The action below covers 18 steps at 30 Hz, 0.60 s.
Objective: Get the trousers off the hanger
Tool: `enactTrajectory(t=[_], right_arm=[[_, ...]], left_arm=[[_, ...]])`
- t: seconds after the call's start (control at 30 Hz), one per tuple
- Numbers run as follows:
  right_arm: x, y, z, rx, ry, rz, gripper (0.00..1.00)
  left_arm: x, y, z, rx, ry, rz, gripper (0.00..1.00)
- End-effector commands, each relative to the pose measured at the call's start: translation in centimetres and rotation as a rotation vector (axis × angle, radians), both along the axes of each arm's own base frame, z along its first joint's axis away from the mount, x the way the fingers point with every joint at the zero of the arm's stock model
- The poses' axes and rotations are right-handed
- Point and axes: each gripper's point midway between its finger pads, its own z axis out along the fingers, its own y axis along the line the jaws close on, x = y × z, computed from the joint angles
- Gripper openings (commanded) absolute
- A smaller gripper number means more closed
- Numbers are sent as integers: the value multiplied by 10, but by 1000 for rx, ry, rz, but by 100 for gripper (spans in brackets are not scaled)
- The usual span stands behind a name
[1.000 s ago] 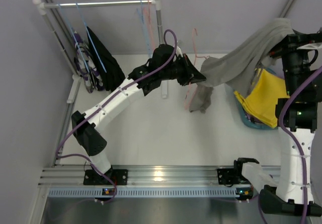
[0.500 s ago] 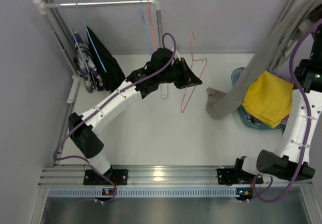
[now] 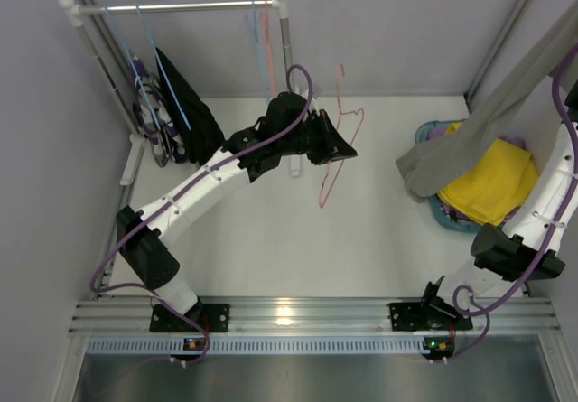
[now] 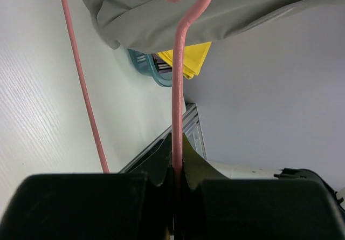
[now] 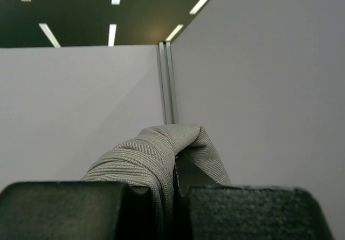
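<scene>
My left gripper (image 3: 341, 152) is shut on a bare pink wire hanger (image 3: 340, 140) and holds it above the table's middle; its jaws pinch the wire (image 4: 177, 116) in the left wrist view. My right gripper (image 5: 173, 167) is shut on a bunched fold of the grey-beige trousers (image 5: 145, 153). They hang in a long strip (image 3: 492, 117) from the top right edge down over the basket, apart from the hanger. Yellow trousers (image 3: 495, 185) and lilac ones (image 3: 435, 134) lie in the teal basket (image 3: 432, 205). Black trousers (image 3: 185, 104) and patterned ones (image 3: 147, 122) hang on the rack.
The clothes rack's rail (image 3: 181, 7) spans the back left, with bare blue and pink hangers (image 3: 259, 32) near its right post (image 3: 285, 50). Grey walls close in the table on the left, back and right. The arms' base rail (image 3: 289, 313) runs along the near edge.
My right arm has lifted the grey-beige trousers up and to the right, off the pink hanger and over the basket. The left gripper with the bare hanger has shifted slightly left.
</scene>
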Motion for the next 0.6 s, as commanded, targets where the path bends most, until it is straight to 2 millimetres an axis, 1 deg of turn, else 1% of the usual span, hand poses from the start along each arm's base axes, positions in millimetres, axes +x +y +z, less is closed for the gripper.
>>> enactTrajectory(t=[0.0,0.07,0.1,0.13,0.17,0.23,0.47,0.57], right_arm=[[-63,19,59,-101,-261,-51,0],[-82,14,69,-105,-330,-126,0],[-84,11,71,-109,-347,-154,0],[-94,8,75,-98,-379,-192,0],[-98,4,76,-109,-388,-237,0],[-110,3,80,-128,-426,-287,0],[-132,-4,85,-229,-462,-512,0],[-135,-4,86,-270,-472,-551,0]], left_arm=[[-3,8,29,-49,-81,8,0],[-3,8,28,-45,-75,8,0],[-3,8,28,-47,-75,9,0],[-3,9,28,-46,-74,9,0],[-3,9,28,-45,-73,9,0],[-3,9,28,-44,-71,11,0],[-2,6,25,-40,-58,3,0],[-1,5,22,-35,-53,3,0]])
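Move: The right hand already grips the grey trousers, high up and almost above the basket they go into: the basket's middle lies roughly 9 cm ahead, 2 cm left and 69 cm below. The yellow trousers in it lie some 8 cm ahead, level sideways and 67 cm below the hand. The pink hanger, still in the left hand, is about 42 cm left, 3 cm back and 40 cm below the right hand. From the left hand the basket is about 12 cm ahead, 40 cm right and 28 cm below. Back and upward goes the right hand, some 8 cm back and 6 cm higher with a small drift right, drawing the grey trousers after it above the basket. The wrist swings about 25 degrees clockwise and tips the fingers further up, keeping its pinch on the cloth. The left hand stays in place, still gripping the pink hanger. ##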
